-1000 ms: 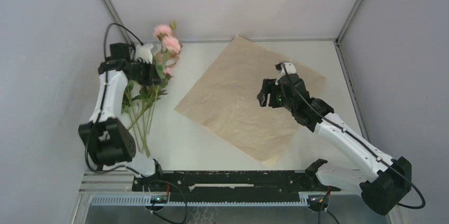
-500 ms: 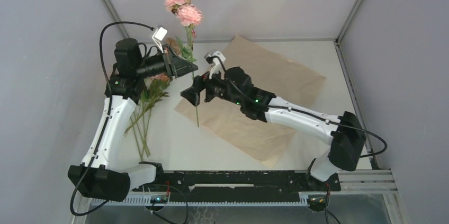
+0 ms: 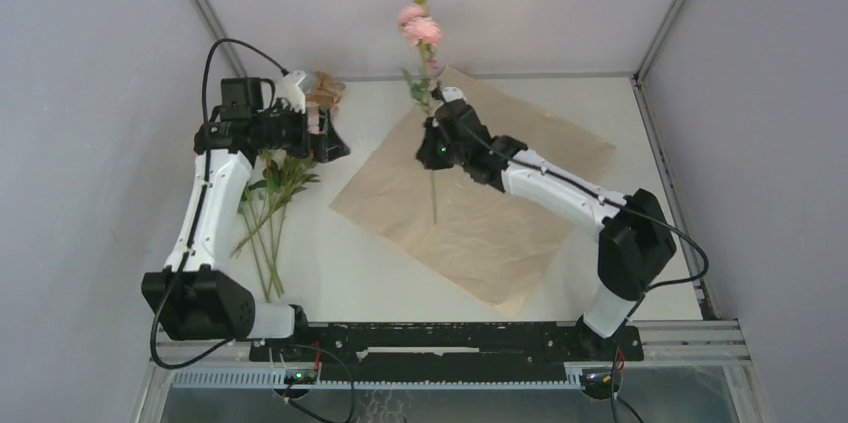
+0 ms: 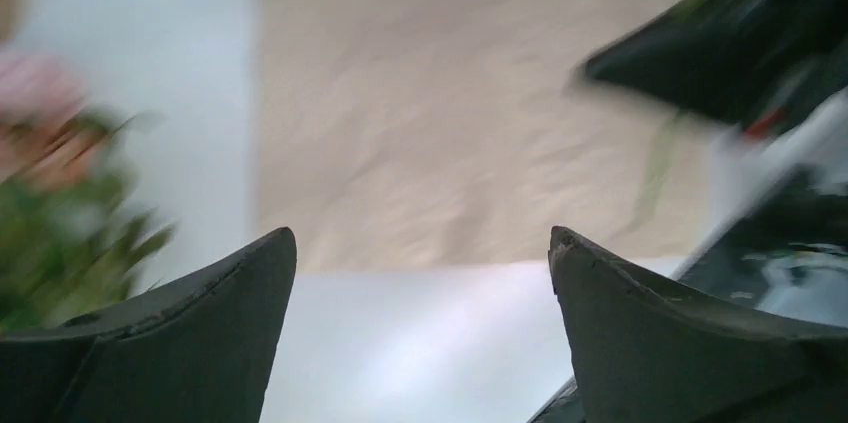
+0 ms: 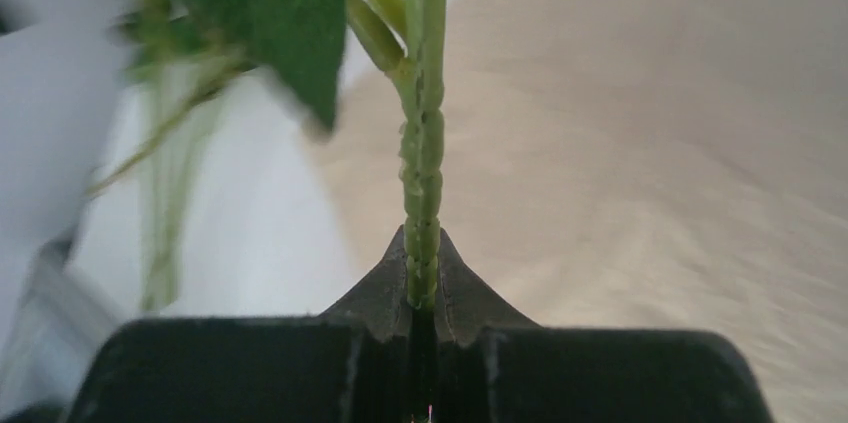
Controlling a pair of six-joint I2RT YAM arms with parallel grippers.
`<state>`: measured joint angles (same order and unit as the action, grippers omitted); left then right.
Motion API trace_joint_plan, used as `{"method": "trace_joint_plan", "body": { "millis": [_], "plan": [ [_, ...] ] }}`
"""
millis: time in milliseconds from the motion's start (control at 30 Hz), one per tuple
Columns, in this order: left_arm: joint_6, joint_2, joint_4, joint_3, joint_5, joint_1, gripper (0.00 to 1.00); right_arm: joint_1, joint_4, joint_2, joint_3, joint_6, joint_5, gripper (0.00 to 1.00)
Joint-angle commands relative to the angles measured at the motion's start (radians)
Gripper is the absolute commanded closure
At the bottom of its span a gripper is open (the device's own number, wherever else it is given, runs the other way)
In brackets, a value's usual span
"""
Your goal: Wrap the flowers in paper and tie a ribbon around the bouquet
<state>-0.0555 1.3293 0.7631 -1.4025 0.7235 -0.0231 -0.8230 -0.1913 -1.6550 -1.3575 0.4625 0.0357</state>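
My right gripper (image 3: 436, 135) is shut on the green stem (image 5: 422, 143) of one flower, held upright over the paper's back-left part. Its pink blooms (image 3: 418, 23) stand above the gripper and the stem's tail (image 3: 433, 198) hangs below it. The orange-tan paper (image 3: 480, 198) lies flat and open. The other flowers (image 3: 268, 193) lie on the table at the left. My left gripper (image 3: 337, 147) is open and empty, above the table between those flowers and the paper (image 4: 450, 93). A tan looped strip (image 3: 323, 91), apparently the ribbon, lies at the back left. No bouquet is in view.
White walls close in the table on the left, back and right. The right arm (image 3: 560, 188) stretches across the paper's middle. The left arm (image 3: 210, 203) rises beside the lying flowers.
The left gripper opened, let go of the pink flower and drew back left. The right gripper shut on its stem and carried it right, over the paper.
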Motion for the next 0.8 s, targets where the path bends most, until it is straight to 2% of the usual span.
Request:
{"method": "trace_joint_plan", "body": {
  "millis": [0, 133, 267, 367, 400, 500, 533, 600, 767],
  "plan": [
    [-0.421, 0.065, 0.221, 0.057, -0.381, 0.169, 0.0, 0.163, -0.431, -0.13, -0.099, -0.027, 0.097, 1.0],
    [-0.544, 0.13, 0.156, 0.145, -0.608, 0.276, 0.0, 0.222, -0.499, -0.254, -0.142, -0.094, 0.155, 1.0],
    [-0.616, 0.206, 0.115, 0.183, -0.715, 0.371, 0.02, 0.252, -0.523, -0.347, -0.185, -0.105, 0.185, 1.0],
    [-0.665, 0.26, 0.089, 0.196, -0.784, 0.417, 0.15, 0.265, -0.559, -0.409, -0.216, -0.122, 0.191, 1.0],
    [-0.687, 0.272, 0.082, 0.205, -0.795, 0.422, 0.2, 0.265, -0.572, -0.422, -0.228, -0.126, 0.197, 0.95],
    [-0.769, 0.294, 0.085, 0.23, -0.779, 0.425, 0.27, 0.263, -0.627, -0.437, -0.257, -0.128, 0.212, 0.52],
    [-0.798, 0.301, 0.092, 0.236, -0.762, 0.425, 0.27, 0.261, -0.642, -0.425, -0.26, -0.124, 0.214, 0.45],
    [-0.826, 0.308, 0.115, 0.233, -0.733, 0.425, 0.29, 0.251, -0.656, -0.394, -0.259, -0.116, 0.217, 0.38],
    [-0.877, 0.313, 0.204, 0.226, -0.608, 0.42, 0.39, 0.204, -0.706, -0.304, -0.254, -0.105, 0.304, 0.33]
  ]
}}
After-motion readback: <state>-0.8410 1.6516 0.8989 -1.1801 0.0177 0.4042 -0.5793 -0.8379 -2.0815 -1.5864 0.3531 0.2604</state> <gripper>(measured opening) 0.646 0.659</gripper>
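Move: The right hand already pinches a pink flower's stem; the middle of the paper, where this flower is taken, lies about 16 cm to its right, 4 cm ahead and 20 cm below. The remaining flowers' stems are the left hand's goal, roughly 23 cm to its left, 6 cm back and 27 cm down; their blooms are about 16 cm ahead and 24 cm left, and the ribbon about 25 cm ahead and 16 cm left of that hand. Keeping its pinch on the pink flower's stem, the right hand carries it down and right, nearly 20 cm down, towards the paper's middle, tipping its fingers steeply down, then opens about two-thirds and lets go. Meanwhile the left hand swings some 27 cm left and 21 cm down towards the remaining flowers' stems, turning its fingers down and narrowing its full opening by a third. ##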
